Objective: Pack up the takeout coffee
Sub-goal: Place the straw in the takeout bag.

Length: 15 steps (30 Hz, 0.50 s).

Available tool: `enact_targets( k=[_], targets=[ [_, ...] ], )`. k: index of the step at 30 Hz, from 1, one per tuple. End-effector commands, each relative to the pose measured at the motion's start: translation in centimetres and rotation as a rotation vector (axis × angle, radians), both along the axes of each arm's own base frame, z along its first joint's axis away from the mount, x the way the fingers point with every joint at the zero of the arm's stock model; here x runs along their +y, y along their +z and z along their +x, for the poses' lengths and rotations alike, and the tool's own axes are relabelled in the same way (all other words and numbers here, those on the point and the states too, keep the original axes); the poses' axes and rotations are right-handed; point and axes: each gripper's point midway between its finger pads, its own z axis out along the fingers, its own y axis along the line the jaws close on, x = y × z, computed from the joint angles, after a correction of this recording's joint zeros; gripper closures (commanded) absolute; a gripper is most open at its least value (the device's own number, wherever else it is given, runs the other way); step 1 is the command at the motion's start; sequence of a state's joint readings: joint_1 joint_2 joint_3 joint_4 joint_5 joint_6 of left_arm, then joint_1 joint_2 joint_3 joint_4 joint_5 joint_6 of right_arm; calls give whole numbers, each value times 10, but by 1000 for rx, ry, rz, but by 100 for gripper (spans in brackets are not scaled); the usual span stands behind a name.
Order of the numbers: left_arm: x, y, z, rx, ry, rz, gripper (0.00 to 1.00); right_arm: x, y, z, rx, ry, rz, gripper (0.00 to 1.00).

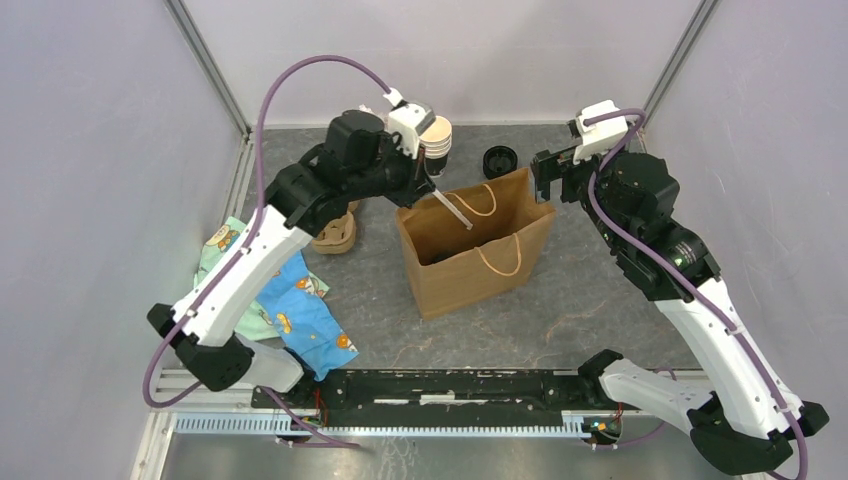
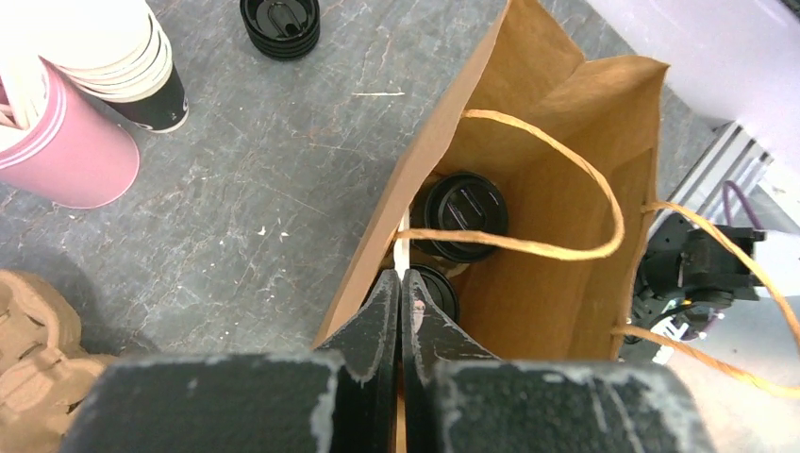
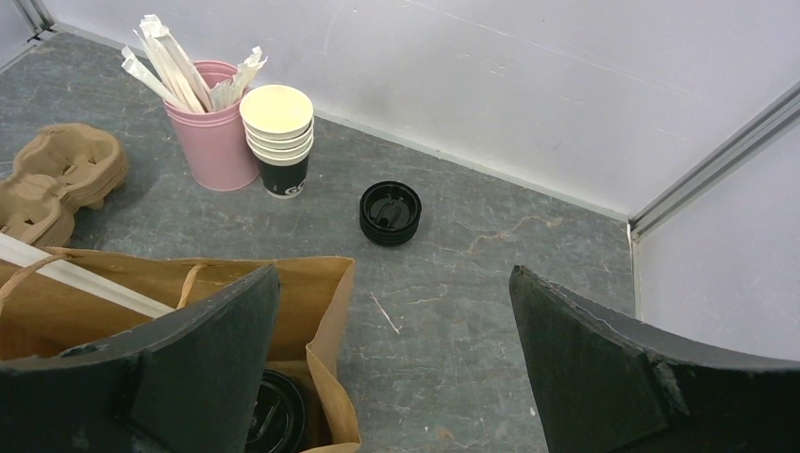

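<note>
The brown paper bag [image 1: 470, 270] stands open mid-table. Two takeout coffee cups with black lids sit inside it, one [image 2: 461, 215] further in and one [image 2: 439, 291] just under my left fingers; the right wrist view shows one lid [image 3: 274, 415]. My left gripper [image 2: 400, 276] hangs over the bag's left rim, shut on a thin white paper-wrapped straw [image 2: 402, 253] whose far end slants into the bag's mouth [image 1: 455, 210]. By the bag's far right corner, my right gripper [image 3: 394, 274] is wide open and holds nothing.
Behind the bag are a pink cup of wrapped straws [image 3: 212, 142], a stack of lidless cups [image 3: 278, 142] and a stack of black lids [image 3: 390, 212]. Cardboard cup carriers [image 3: 57, 184] lie to the left. A patterned cloth [image 1: 290, 310] lies under the left arm.
</note>
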State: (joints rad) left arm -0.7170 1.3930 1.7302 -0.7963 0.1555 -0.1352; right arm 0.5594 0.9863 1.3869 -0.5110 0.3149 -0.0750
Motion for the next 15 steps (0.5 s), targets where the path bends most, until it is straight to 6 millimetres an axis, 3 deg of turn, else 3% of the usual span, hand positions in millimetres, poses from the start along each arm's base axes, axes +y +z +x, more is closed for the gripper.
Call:
enact_targets(
  k=[1, 3, 4, 7, 9, 11, 15],
  targets=[
    [-17, -10, 12, -67, -23, 61, 98, -1, 4, -3, -14, -5, 20, 2],
    [-22, -20, 11, -52, -30, 97, 98, -1, 3, -3, -13, -3, 18, 2],
    [-25, -23, 11, -43, -37, 106, 92, -2, 3, -3, -13, -4, 16, 2],
    [-30, -16, 7, -48, -62, 78, 58, -2, 1, -4, -11, -2, 14, 2],
    [-28, -5, 7, -81, -53, 57, 41, -2, 1, -4, -11, -1, 12, 2],
    [-21, 5, 11, -118, -24, 57, 35, -2, 2, -4, -15, 0, 9, 2],
    [-10, 19, 20, -150, 28, 32, 34, -5, 5, -5, -27, -5, -7, 2]
  ],
)
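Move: The left hand, still pinching the straw with its free end already reaching into the bag opening, has the middle of the takeout bag about 9 cm to its right, 3 cm back and roughly 20 cm below. The paper cup stack stands some 19 cm ahead and 1 cm to the right. The pink cup is some 20 cm ahead and 8 cm to the left, both about 25 cm lower. From the right hand the bag lies about 10 cm left, 5 cm back and 25 cm below. Down and to the right, the left hand sinks about 4 cm and shifts some 3 cm over the bag's opening, lowering the straw farther in. Near the bottom of this dip the fingers open from nearly shut to about two-thirds wide and let go of the straw; the hand then eases up about 1 cm, fingers still open. ##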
